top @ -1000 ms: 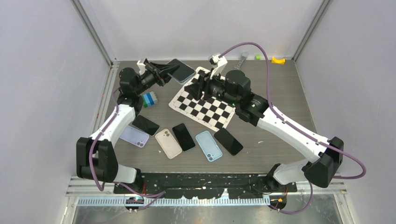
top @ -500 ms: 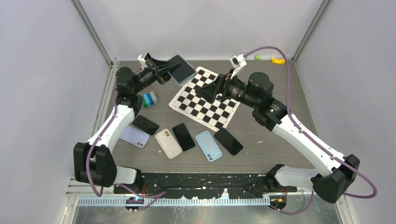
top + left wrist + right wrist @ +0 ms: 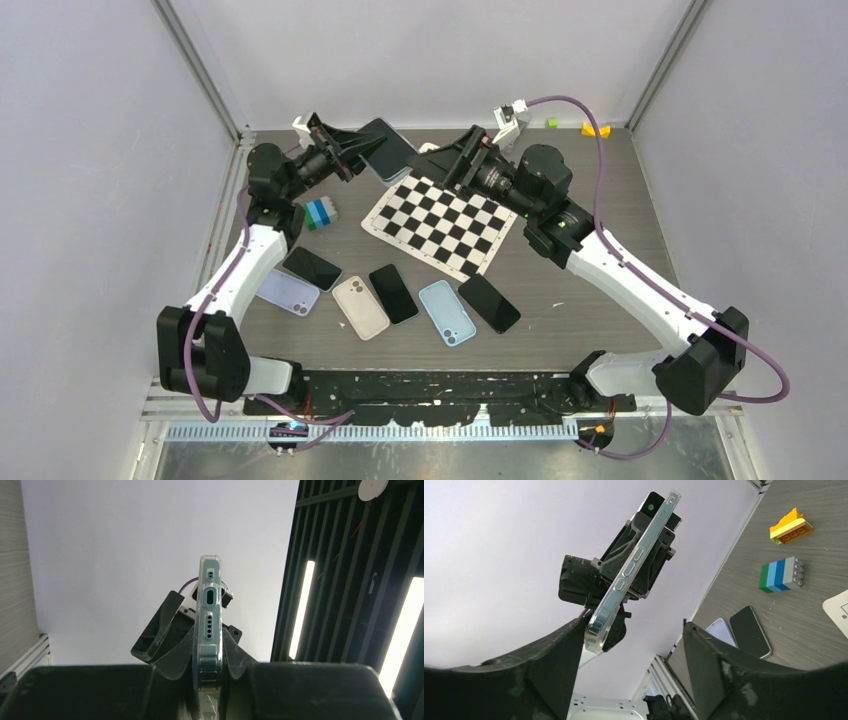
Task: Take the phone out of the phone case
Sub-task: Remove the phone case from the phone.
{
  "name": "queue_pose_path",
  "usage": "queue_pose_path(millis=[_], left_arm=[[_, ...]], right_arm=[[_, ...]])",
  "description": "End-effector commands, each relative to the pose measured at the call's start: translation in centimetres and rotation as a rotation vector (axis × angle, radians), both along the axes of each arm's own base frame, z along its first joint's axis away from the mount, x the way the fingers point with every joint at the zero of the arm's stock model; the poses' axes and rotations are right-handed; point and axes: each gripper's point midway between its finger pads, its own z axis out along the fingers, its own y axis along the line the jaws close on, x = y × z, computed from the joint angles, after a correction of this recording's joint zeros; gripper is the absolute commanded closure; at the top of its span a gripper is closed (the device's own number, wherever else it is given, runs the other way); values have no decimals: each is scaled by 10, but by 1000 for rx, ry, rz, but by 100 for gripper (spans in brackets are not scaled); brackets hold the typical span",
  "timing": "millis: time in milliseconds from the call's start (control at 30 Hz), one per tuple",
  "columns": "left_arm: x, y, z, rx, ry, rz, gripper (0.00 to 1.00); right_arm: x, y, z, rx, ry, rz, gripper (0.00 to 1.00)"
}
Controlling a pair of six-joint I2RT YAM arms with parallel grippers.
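Observation:
A teal phone [image 3: 385,150] in a clear phone case [image 3: 594,630] is held roughly flat above the table's back left. My left gripper [image 3: 347,158] is shut on it; in the left wrist view the phone's port edge [image 3: 209,610] stands up between the left gripper's [image 3: 210,647] fingers. My right gripper [image 3: 430,155] is open just right of the phone. In the right wrist view the cased phone [image 3: 631,570] slants up, its lower corner beside my right gripper's [image 3: 634,630] left finger [image 3: 564,650]; whether they touch I cannot tell.
A checkerboard sheet [image 3: 440,215] lies under the right arm. Several phones and cases [image 3: 390,300] lie in a row nearer the front. A blue-green block stack [image 3: 319,213] sits by the left arm, and an orange-yellow block [image 3: 597,128] at the back right corner.
My right gripper opened and swung from over the checkerboard back, up to the held phone. My left gripper lifted slightly at first, then held still.

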Motion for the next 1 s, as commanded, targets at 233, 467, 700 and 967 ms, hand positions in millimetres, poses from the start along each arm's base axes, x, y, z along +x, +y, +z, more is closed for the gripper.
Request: queue_pose_path(millis=[233,467,700,967], left_arm=[[-26,6,47,-37,-163,7,100],[-25,12,57,-109,-177,33,100],[-27,26,69,-240,-194,77,100],[-32,35,77,-300,-220,109,100]], right_arm=[[15,-11,20,165,160,-98,49],[19,-1,-7,197,298,-65,77],[27,3,-25,351,443,-37,99],[40,6,-43,582,574,28,99]])
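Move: The phone in its clear case is already held by the left hand, its middle about 3 cm to the right of that hand, 2 cm back and level with it. From the open right hand the middle lies about 7 cm left and 2 cm ahead, at much the same height. Far below the right hand, some 45 cm down, a black phone lies about 9 cm left and 6 cm back, and an empty blue case about 5 cm right and 11 cm back. The cased phone's free end is pinched by the right hand, whose wide-open fingers close on its near corner as the hand rises just under 2 cm and the wrist swings about 35 degrees, tipping down and raising its left side. Then both hands, each keeping its grip, go forward and down some 2 cm together, the left also drifting left and turning slightly counter-clockwise. ##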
